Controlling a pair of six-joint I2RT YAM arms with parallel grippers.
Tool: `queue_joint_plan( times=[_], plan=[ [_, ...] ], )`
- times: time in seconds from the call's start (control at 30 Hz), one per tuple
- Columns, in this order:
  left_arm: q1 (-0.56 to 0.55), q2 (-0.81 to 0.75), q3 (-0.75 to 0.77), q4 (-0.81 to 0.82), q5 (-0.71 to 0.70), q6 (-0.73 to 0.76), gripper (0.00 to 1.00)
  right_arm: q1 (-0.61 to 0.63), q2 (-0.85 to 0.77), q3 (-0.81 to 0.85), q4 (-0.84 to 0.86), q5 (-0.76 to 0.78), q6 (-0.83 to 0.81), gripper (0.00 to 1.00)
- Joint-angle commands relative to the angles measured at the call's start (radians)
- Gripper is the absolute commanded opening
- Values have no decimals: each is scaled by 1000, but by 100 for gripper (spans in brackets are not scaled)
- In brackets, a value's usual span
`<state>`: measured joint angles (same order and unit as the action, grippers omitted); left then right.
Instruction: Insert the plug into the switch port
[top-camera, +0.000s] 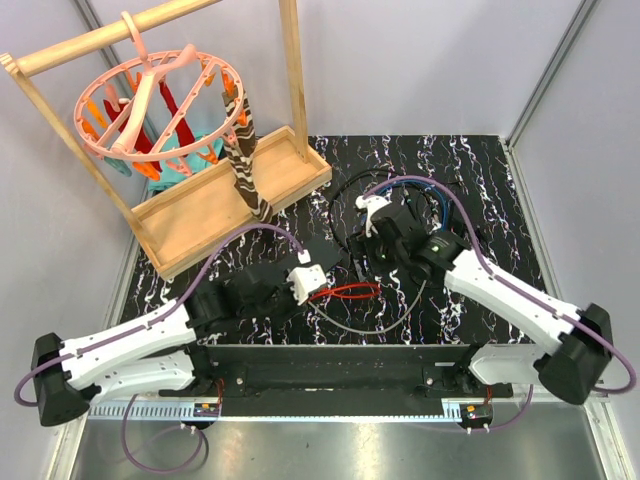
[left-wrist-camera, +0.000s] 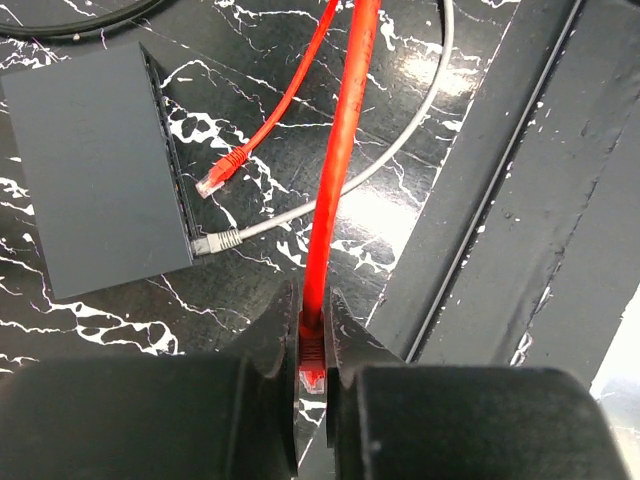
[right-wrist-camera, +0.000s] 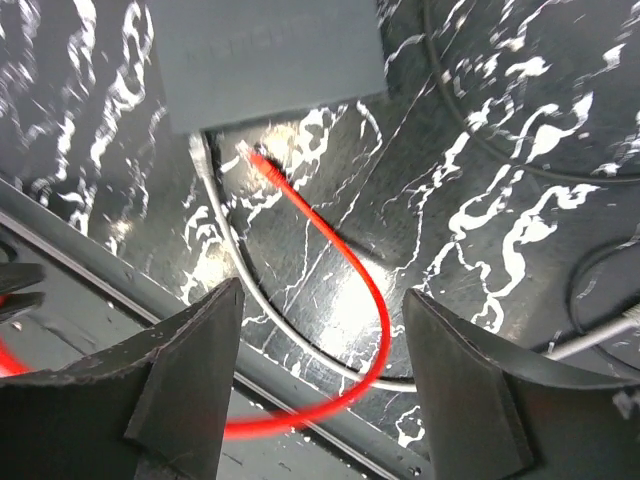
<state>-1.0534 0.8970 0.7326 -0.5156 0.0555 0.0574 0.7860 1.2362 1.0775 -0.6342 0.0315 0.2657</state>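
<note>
The switch, a flat dark box (left-wrist-camera: 95, 170), lies on the marbled black table, and its port edge (left-wrist-camera: 172, 170) faces the cables. A grey cable (left-wrist-camera: 215, 242) is plugged into one port. My left gripper (left-wrist-camera: 312, 372) is shut on one red plug (left-wrist-camera: 312, 355) of a red cable (left-wrist-camera: 340, 150), near the table's front rail. The cable's other red plug (left-wrist-camera: 215, 183) lies loose just beside the port edge. My right gripper (right-wrist-camera: 320, 350) is open and empty above the red cable (right-wrist-camera: 360, 290), with the switch (right-wrist-camera: 265, 55) and loose plug (right-wrist-camera: 262, 162) ahead. The top view shows both grippers, left (top-camera: 312, 288) and right (top-camera: 372, 238).
A wooden rack with a tray base (top-camera: 230, 195) holds a pink clip hanger (top-camera: 165, 95) at the back left. Black cords (top-camera: 350, 190) loop behind the right arm. A black rail (top-camera: 330, 365) runs along the near edge, and the grey cable (top-camera: 385, 320) loops in front.
</note>
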Motion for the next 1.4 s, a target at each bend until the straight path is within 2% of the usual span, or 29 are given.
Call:
queue_joint_plan(
  times=[0.0, 0.07, 0.2, 0.27, 0.33, 0.47, 0.5, 0.6, 0.77, 0.93, 1.37],
  plan=[
    [-5, 34, 86, 40, 0, 45, 0, -5, 54, 42, -1, -44, -42, 72],
    [-7, 54, 116, 31, 1, 59, 0, -8, 46, 42, 1, -3, -34, 71],
    [0, 105, 171, 9, -42, 70, 0, -31, -50, 12, 1, 193, 4, 71],
    [27, 159, 208, 0, -13, 67, 0, -33, -130, -17, 4, 258, 10, 71],
    [65, 204, 250, -14, 88, 56, 0, -33, -184, -39, 13, 300, -6, 71],
    [162, 327, 306, -15, 225, 45, 0, -33, -314, -112, 45, 249, -31, 72],
    [170, 347, 329, -18, 248, 58, 0, -33, -329, -123, 63, 193, -36, 72],
    [184, 420, 375, -30, 274, 93, 0, -28, -391, -178, 114, 81, -42, 72],
    [233, 558, 447, -61, 325, 117, 0, 22, -460, -255, 175, -21, -77, 69],
    [265, 640, 513, -75, 334, 147, 0, 58, -391, -264, 171, -119, -108, 61],
    [297, 773, 591, -93, 399, 167, 0, 154, -129, -363, 417, -36, -151, 51]
  ],
)
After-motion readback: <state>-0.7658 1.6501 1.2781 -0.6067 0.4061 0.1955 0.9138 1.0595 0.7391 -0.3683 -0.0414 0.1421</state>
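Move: The left hand still grips one red plug some 10 cm above the table. The switch lies about 14 cm straight ahead of it, with the free red plug roughly 9 cm ahead and 3 cm right, and the gray plug 8 cm ahead and 1 cm left. From the open right hand, the free red plug is about 10 cm left, level fore and aft and 12 cm below; the gray plug sits 3 cm farther left, and the switch 5 cm ahead and 13 cm left. Forward and to the right, the left hand carries its pinched red plug and cable about 13 cm towards the switch's right end, rising briefly, then sinking and tipping steeper by some 15 degrees. The right hand dips, swings up and right, then comes back, left and down towards the free red plug, turning counter-clockwise and partly closing its empty fingers. ##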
